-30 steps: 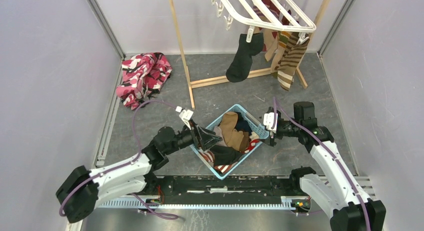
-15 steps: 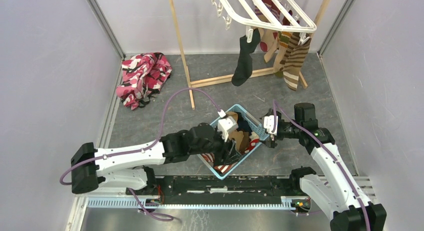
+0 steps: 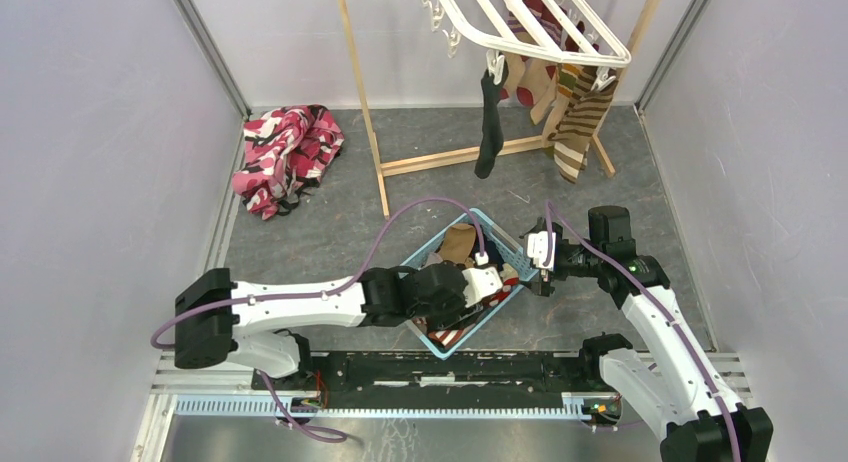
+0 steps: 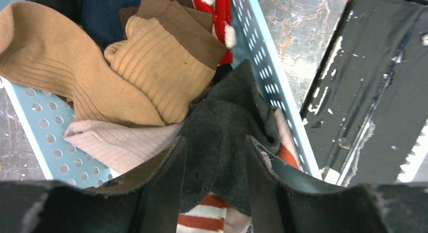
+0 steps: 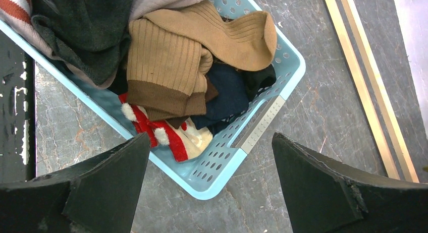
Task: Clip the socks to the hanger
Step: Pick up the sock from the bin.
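A light blue mesh basket (image 3: 512, 246) holds several socks: tan ribbed ones (image 4: 161, 66), a dark grey sock (image 4: 227, 122) on top of a red-white striped one, and a red and white one (image 5: 171, 139). My left gripper (image 4: 214, 142) reaches down into the basket (image 4: 262, 56). Its jaws stand partly open on either side of a raised fold of the dark grey sock. My right gripper (image 5: 211, 142) hovers wide open just outside the basket's right corner (image 5: 242, 157), holding nothing. The white hanger (image 3: 540, 27) at the back carries a black sock (image 3: 489, 117) and striped socks (image 3: 575, 122).
A pink, red and black cloth (image 3: 288, 152) lies at the back left. The thin wooden stand (image 3: 365, 112) holds up the hanger. Grey walls close in both sides. A black rail (image 3: 450, 367) runs along the near edge.
My left arm swung right across the basket and lowered into it, and its jaws narrowed around the dark grey sock. The hanging black sock swung. The right arm stayed put.
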Robot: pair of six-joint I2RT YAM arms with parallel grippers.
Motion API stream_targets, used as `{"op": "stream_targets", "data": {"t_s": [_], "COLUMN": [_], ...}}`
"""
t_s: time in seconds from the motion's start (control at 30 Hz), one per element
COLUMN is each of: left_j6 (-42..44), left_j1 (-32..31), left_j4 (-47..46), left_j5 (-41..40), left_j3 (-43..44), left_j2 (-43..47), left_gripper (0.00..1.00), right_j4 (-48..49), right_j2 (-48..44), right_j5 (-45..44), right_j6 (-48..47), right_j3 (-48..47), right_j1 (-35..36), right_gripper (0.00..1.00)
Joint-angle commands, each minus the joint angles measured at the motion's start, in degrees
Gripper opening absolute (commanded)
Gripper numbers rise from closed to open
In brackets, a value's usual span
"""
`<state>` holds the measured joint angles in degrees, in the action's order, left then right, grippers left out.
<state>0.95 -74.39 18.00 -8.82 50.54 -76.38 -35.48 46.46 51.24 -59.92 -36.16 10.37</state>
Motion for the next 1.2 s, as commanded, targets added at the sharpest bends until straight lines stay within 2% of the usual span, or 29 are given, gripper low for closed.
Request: {"op": "stream_targets", "data": {"t_s": [0.0,0.4,0.53,0.7,0.83,1.0,1.17], "left_j6": [4.9,5.0,4.5,3.5,2.7,0.2,-3.6], "left_j1": [-0.5,-0.7,-0.7,-0.7,-0.7,-0.7,0.1], "left_j4": [2.5,4.2,6.0,6.5,5.7,-0.3,-16.0], "left_j5": [-3.2,-3.3,-3.7,-4.1,-5.2,-6.7,-6.8], "left_j3": [3.7,4.3,5.0,4.9,4.9,3.8,-2.6], "left_j2": [-3.0,-4.7,-5.4,-3.9,-1.5,5.4,16.3], "left_gripper": [0.52,0.49,0.36,0.28,0.05,0.02,0.02], "right_j4": [-0.8,-1.1,-1.4,-1.6,-1.9,-2.6,-5.4], "right_j2": [-0.1,0.3,0.6,0.8,0.9,0.8,1.4], "right_j5": [0.9,1.2,1.3,1.8,2.2,3.5,8.4], "right_j6": [-1.0,-1.3,-1.4,-1.7,-1.9,-2.5,-5.8], "right_j3": [0.0,-0.1,-0.3,-0.4,-0.4,-0.5,-0.7], "right_j1": [-0.1,-0.2,-0.1,-0.2,-0.1,-0.2,-0.1], "right_gripper": [0.98,0.98,0.98,0.98,0.98,0.98,0.98]}}
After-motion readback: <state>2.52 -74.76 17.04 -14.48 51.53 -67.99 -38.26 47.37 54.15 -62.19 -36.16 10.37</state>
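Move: The dark sock lies practically under the left hand's half-open fingers, its middle about 3 cm below them. From that hand, the mauve sock is some 7 cm ahead and 3 cm left, the tan sock 9 cm ahead and 3 cm right, and the red-white striped sock about 5 cm left and level with it, all roughly 3 to 4 cm down. From the right hand, the dark sock is about 13 cm left, 9 cm back and 7 cm below. The dark sock is pinched by the left hand, which sinks about 2 cm onto it, its fingers tipping a little steeper, pauses briefly and shuts them from about half open on the cloth. The hand then rises fast, some 8 cm from its lowest point, the fingers swinging back up by nearly 20 degrees while they keep hold. ##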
